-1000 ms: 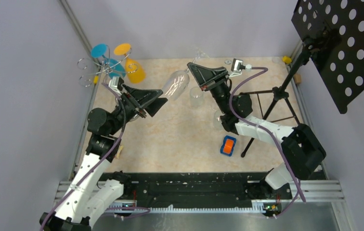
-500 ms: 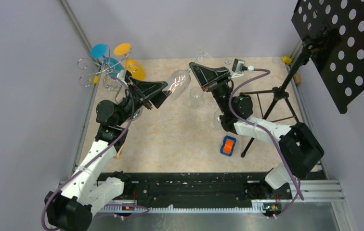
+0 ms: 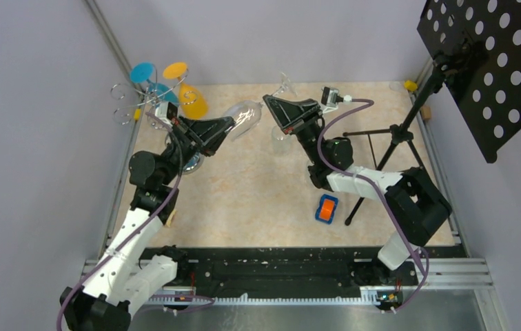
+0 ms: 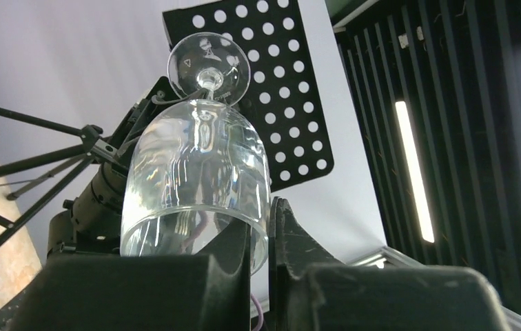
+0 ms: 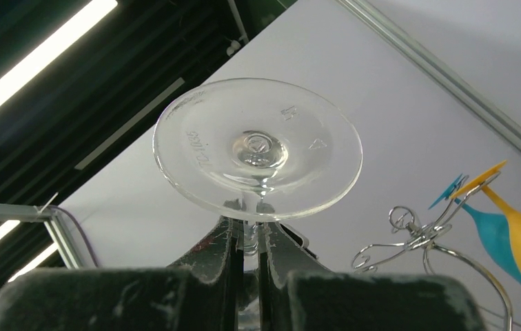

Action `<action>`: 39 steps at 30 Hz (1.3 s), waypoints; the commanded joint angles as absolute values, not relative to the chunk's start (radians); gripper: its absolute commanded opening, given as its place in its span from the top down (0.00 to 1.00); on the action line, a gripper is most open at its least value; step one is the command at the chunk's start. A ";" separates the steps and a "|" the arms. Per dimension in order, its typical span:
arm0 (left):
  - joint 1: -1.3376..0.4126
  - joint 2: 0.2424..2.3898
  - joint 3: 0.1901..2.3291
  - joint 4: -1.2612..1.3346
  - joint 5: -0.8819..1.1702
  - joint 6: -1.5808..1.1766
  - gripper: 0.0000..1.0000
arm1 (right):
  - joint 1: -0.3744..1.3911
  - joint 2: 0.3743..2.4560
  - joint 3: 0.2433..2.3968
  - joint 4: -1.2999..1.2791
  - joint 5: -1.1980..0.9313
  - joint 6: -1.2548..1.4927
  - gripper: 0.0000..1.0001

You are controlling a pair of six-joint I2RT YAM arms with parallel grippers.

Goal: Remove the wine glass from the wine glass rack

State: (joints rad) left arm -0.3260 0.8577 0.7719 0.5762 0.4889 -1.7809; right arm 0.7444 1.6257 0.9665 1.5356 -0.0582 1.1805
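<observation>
A clear wine glass [image 3: 245, 116] is held in the air, clear of the rack, lying tilted between both grippers. My right gripper [image 3: 276, 105] is shut on its stem just below the round foot [image 5: 258, 148]. My left gripper [image 3: 228, 127] is shut on the bowl's rim, one finger inside the bowl [image 4: 196, 179] and one finger [image 4: 292, 234] outside. The silver wire wine glass rack [image 3: 137, 105] stands at the back left, with a blue glass [image 3: 162, 92] and an orange glass [image 3: 194, 103] hanging on it. Its curled arms also show in the right wrist view [image 5: 416, 234].
A black tripod [image 3: 395, 138] carrying a perforated black board [image 3: 492, 62] stands at the right. A small orange and blue object [image 3: 326, 208] lies on the table. Another clear glass [image 3: 282, 138] stands under the right gripper. The rack's chrome base [image 3: 190, 163] is below the left gripper.
My left gripper has moved up and right from beside the rack to the glass bowl and has shut on its rim. The right gripper and the glass have shifted slightly left.
</observation>
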 commanded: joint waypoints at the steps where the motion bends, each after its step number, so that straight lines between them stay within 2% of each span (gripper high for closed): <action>1: -0.336 0.813 0.832 0.581 0.497 -1.720 1.00 | 0.753 1.665 0.996 1.720 -0.102 1.159 1.00; 4: -0.336 0.813 0.851 0.551 0.494 -1.671 1.00 | 0.753 1.662 0.995 1.720 -0.120 1.156 0.98; 6: -0.336 0.815 0.873 0.516 0.491 -1.633 1.00 | 0.753 1.661 1.001 1.719 -0.147 1.149 0.75; 8: -0.336 0.820 0.890 0.502 0.484 -1.593 1.00 | 0.753 1.658 0.993 1.719 -0.153 1.142 0.56; 10: -0.336 0.826 0.909 0.491 0.467 -1.550 1.00 | 0.752 1.648 0.973 1.703 -0.146 1.138 0.44; 13: -0.336 0.836 0.964 0.436 0.459 -1.469 1.00 | 0.749 1.622 0.934 1.681 -0.132 1.118 0.38; 18: -0.336 0.860 1.113 0.255 0.449 -1.282 1.00 | 0.749 1.588 0.898 1.651 -0.122 1.100 0.33; 27: -0.343 0.978 1.361 -0.189 0.470 -0.828 1.00 | 0.750 1.431 0.775 1.589 -0.191 0.999 0.32; 33: -0.395 1.063 1.485 -0.500 0.373 -0.579 1.00 | 0.784 1.221 0.759 1.270 -0.268 0.772 0.32; 39: -0.452 1.185 1.635 -0.727 0.166 -0.422 1.00 | 0.807 1.050 0.734 0.986 -0.202 0.601 0.34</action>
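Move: The left fingers already pinch the rim of the wine glass, its middle about 5 cm ahead, 6 cm right and 4 cm above them. The nearer-left standing glass is some 22 cm ahead, 14 cm right and 34 cm below this hand; the second standing glass is 10 cm ahead and 24 cm right, the rack's middle 14 cm ahead and 19 cm left. From the right hand, pinching the stem, the wine glass's middle lies 4 cm back, 4 cm left and 3 cm lower. Backward and somewhat right, by about 10 cm in all, the right hand withdraws from the wine glass after opening its fingers off the stem and first sinking a few centimetres. The left hand keeps its pinch on the rim, rises some 6 cm, then sweeps down about 11 cm and forward 5 cm while rolling some 60 degrees so its fingers tip from upward to downward. ##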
